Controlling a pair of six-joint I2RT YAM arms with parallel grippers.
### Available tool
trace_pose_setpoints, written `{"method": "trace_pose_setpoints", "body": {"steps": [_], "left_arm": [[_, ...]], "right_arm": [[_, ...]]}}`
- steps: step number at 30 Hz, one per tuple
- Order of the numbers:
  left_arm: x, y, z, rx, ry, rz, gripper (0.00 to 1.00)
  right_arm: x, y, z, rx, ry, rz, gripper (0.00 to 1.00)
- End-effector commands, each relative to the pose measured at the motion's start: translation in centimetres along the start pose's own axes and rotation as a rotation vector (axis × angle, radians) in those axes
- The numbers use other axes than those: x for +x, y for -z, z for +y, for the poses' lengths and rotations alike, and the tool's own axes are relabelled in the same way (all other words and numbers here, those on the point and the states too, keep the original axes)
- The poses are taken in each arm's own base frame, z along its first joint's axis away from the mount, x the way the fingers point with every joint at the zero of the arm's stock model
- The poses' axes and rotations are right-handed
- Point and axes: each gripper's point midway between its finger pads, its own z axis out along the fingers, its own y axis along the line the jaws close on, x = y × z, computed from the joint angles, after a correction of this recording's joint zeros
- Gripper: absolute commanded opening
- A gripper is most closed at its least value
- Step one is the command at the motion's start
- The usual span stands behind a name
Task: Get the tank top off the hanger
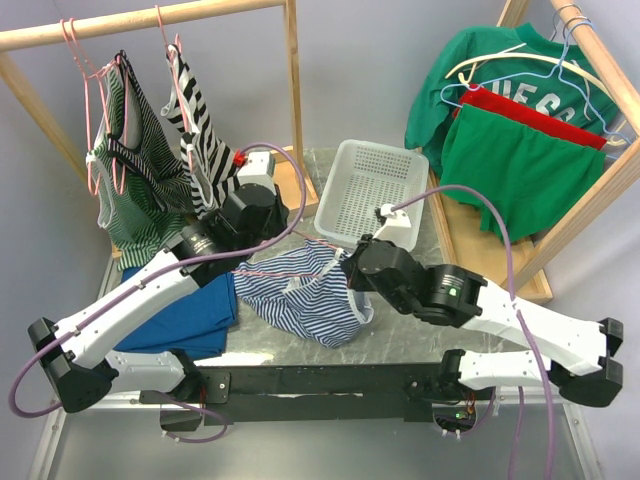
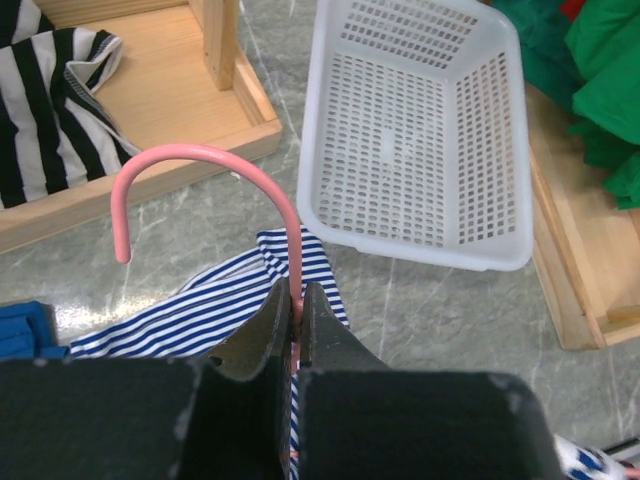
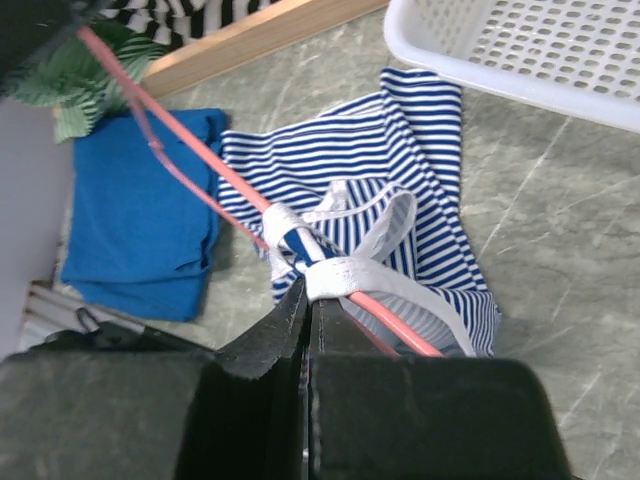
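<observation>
The tank top (image 1: 312, 297), blue-and-white striped with white straps, lies crumpled on the table between the two arms, still threaded on a pink wire hanger (image 1: 268, 270). In the left wrist view my left gripper (image 2: 296, 292) is shut on the hanger's neck just below its hook (image 2: 200, 158), with the tank top (image 2: 205, 305) under it. In the right wrist view my right gripper (image 3: 308, 292) is shut, its tips pinching the white strap (image 3: 352, 270) where it wraps around the hanger's arm (image 3: 200, 160). In the top view the right gripper (image 1: 345, 268) sits at the garment's right edge.
A white perforated basket (image 1: 372, 190) stands behind the tank top. A folded blue cloth (image 1: 190, 315) lies at the left. More striped tops hang on the wooden rack (image 1: 150, 150) at back left, and green and red garments (image 1: 520, 130) hang on the rack at right.
</observation>
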Motion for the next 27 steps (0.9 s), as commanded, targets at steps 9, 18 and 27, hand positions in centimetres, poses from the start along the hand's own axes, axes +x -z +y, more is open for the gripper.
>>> {"method": "trace_pose_setpoints", "body": {"steps": [9,18,27], "left_arm": [[-1.9,0.4,8.0,-0.249,0.001,-0.065,0.01],[-4.2,3.3,9.1,-0.286,0.004,-0.113,0.01],[-4.2,4.0,8.5,-0.213,-0.014,-0.124,0.01]], "right_arm": [[-2.0,4.6,-5.3,0.026,-0.119,-0.085,0.0],[2.1,0.3,-2.7,-0.014,-0.044,0.061,0.0],[-1.2,1.7,-2.2,-0.032,-0.067,-0.032,0.58]]}}
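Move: About 24 cm below the left hand, which holds the pink hanger by its hook's neck, the tank top's bulk lies some 7 cm back and 3 cm right. The blue folded cloth is roughly 10 cm back and 25 cm left of that hand, the white basket 16 cm ahead and 18 cm right. From the right hand, already pinching a strap threaded on the hanger, the bulk is about 3 cm ahead, 8 cm left and 20 cm below. Drawing the hanger about 10 cm left, away from the right hand, the left hand keeps its grip and turns some 15 degrees counter-clockwise, dipping a little and coming back up. Meanwhile the right hand tugs the pinched strap right about 6 cm and up, off the hanger's end, then swings back left and down some 8 cm towards the tank top's bulk, its fingers opening about halfway at the end. ##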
